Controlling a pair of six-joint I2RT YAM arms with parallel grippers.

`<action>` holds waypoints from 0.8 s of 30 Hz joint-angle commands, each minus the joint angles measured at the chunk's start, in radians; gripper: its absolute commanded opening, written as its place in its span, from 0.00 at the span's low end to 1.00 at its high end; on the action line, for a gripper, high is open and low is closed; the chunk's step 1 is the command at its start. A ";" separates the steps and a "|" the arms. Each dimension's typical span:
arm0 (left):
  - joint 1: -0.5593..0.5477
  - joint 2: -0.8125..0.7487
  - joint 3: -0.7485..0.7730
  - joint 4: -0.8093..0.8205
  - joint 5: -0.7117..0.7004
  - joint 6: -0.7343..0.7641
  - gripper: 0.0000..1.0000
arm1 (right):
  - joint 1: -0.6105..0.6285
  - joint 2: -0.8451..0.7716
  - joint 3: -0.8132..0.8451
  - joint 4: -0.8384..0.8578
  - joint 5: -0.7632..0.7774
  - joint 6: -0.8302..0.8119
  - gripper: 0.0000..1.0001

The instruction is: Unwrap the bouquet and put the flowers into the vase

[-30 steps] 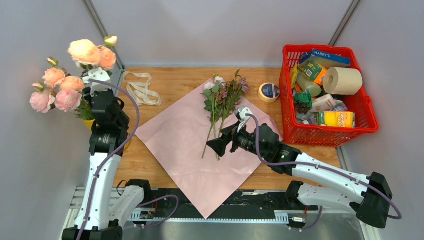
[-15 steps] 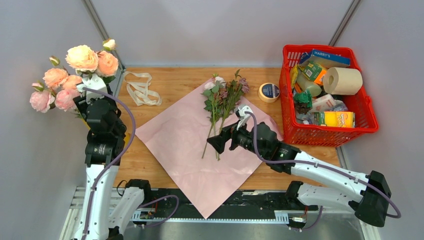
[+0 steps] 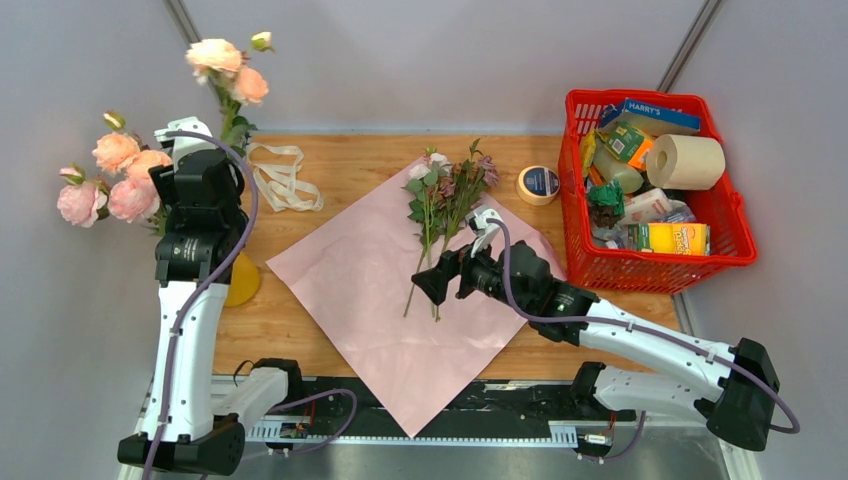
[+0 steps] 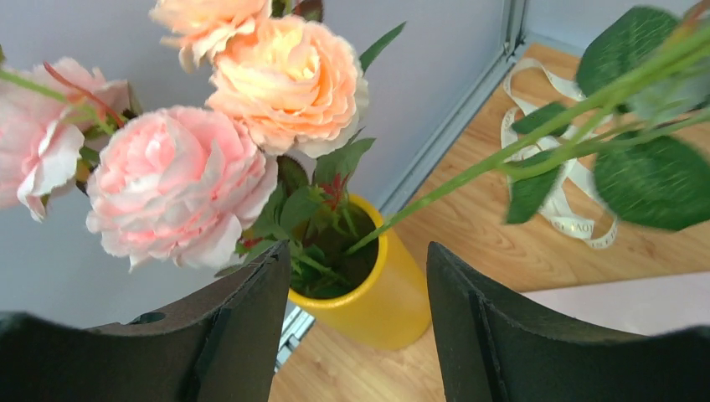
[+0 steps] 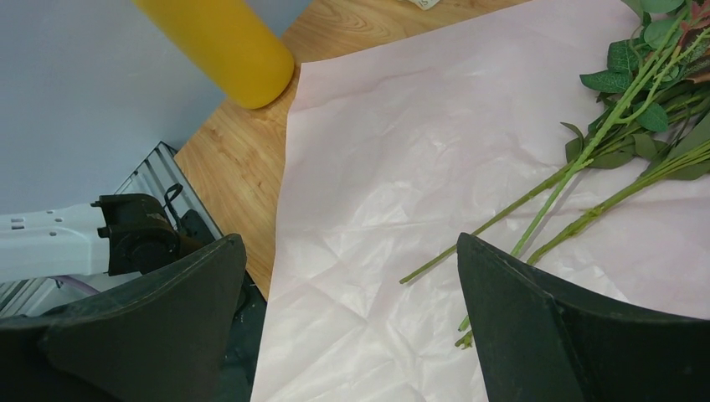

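The yellow vase [image 4: 393, 293] stands at the table's left edge [image 3: 242, 283] and holds several pink and peach flowers [image 4: 180, 184]. One long leafy stem [image 4: 502, 159] leans out of it to the right, with peach blooms [image 3: 228, 62] at its top. My left gripper [image 4: 358, 251] hangs open above the vase mouth, with nothing between its fingers. The bouquet is undone: its pink wrapping paper [image 3: 380, 300] lies flat. A few more flowers [image 3: 447, 195] rest on its far corner. My right gripper [image 5: 349, 243] is open just above the paper, beside their stem ends [image 5: 502, 222].
The cream ribbon [image 3: 282, 180] lies loose on the wood behind the paper. A roll of tape [image 3: 540, 185] sits next to a red basket [image 3: 652, 263] full of groceries at the right. Grey walls close in on both sides.
My left gripper has opened and moved toward the back. The peach blooms it let go of have swung up and to the right. My right gripper edged slightly left.
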 commanded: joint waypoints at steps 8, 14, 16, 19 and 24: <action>0.005 -0.080 0.078 -0.137 0.086 -0.107 0.69 | 0.006 -0.042 0.010 -0.007 0.029 0.032 1.00; 0.005 -0.143 0.049 -0.054 0.159 -0.079 0.68 | 0.006 -0.016 0.016 -0.007 0.032 0.044 1.00; 0.005 -0.161 0.041 -0.021 0.181 -0.062 0.67 | 0.008 -0.010 0.018 -0.007 0.025 0.049 1.00; 0.005 -0.184 0.028 0.015 0.173 -0.021 0.67 | 0.006 -0.009 0.021 -0.007 0.020 0.052 1.00; 0.005 -0.268 -0.025 0.100 0.395 0.111 0.65 | 0.006 -0.004 0.025 -0.007 0.026 0.055 1.00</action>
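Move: My empty left hand hangs above the near right side of the yellow vase, whose middle is about 8 cm ahead, 6 cm left and 27 cm below. The remaining flowers lie on the pink paper about 15 cm ahead, 46 cm right and 36 cm below. The ribbon is some 30 cm ahead, 10 cm right and 37 cm below. From my right hand, those flowers are about 22 cm straight ahead and 21 cm down. I back my left hand away from the vase and the flower I have already released there. I draw it about 5 cm back and slightly right, dipping a little, then climbing to end about 5 cm higher. My open fingers tip up some 15 degrees while the wrist turns about 10 degrees clockwise. ##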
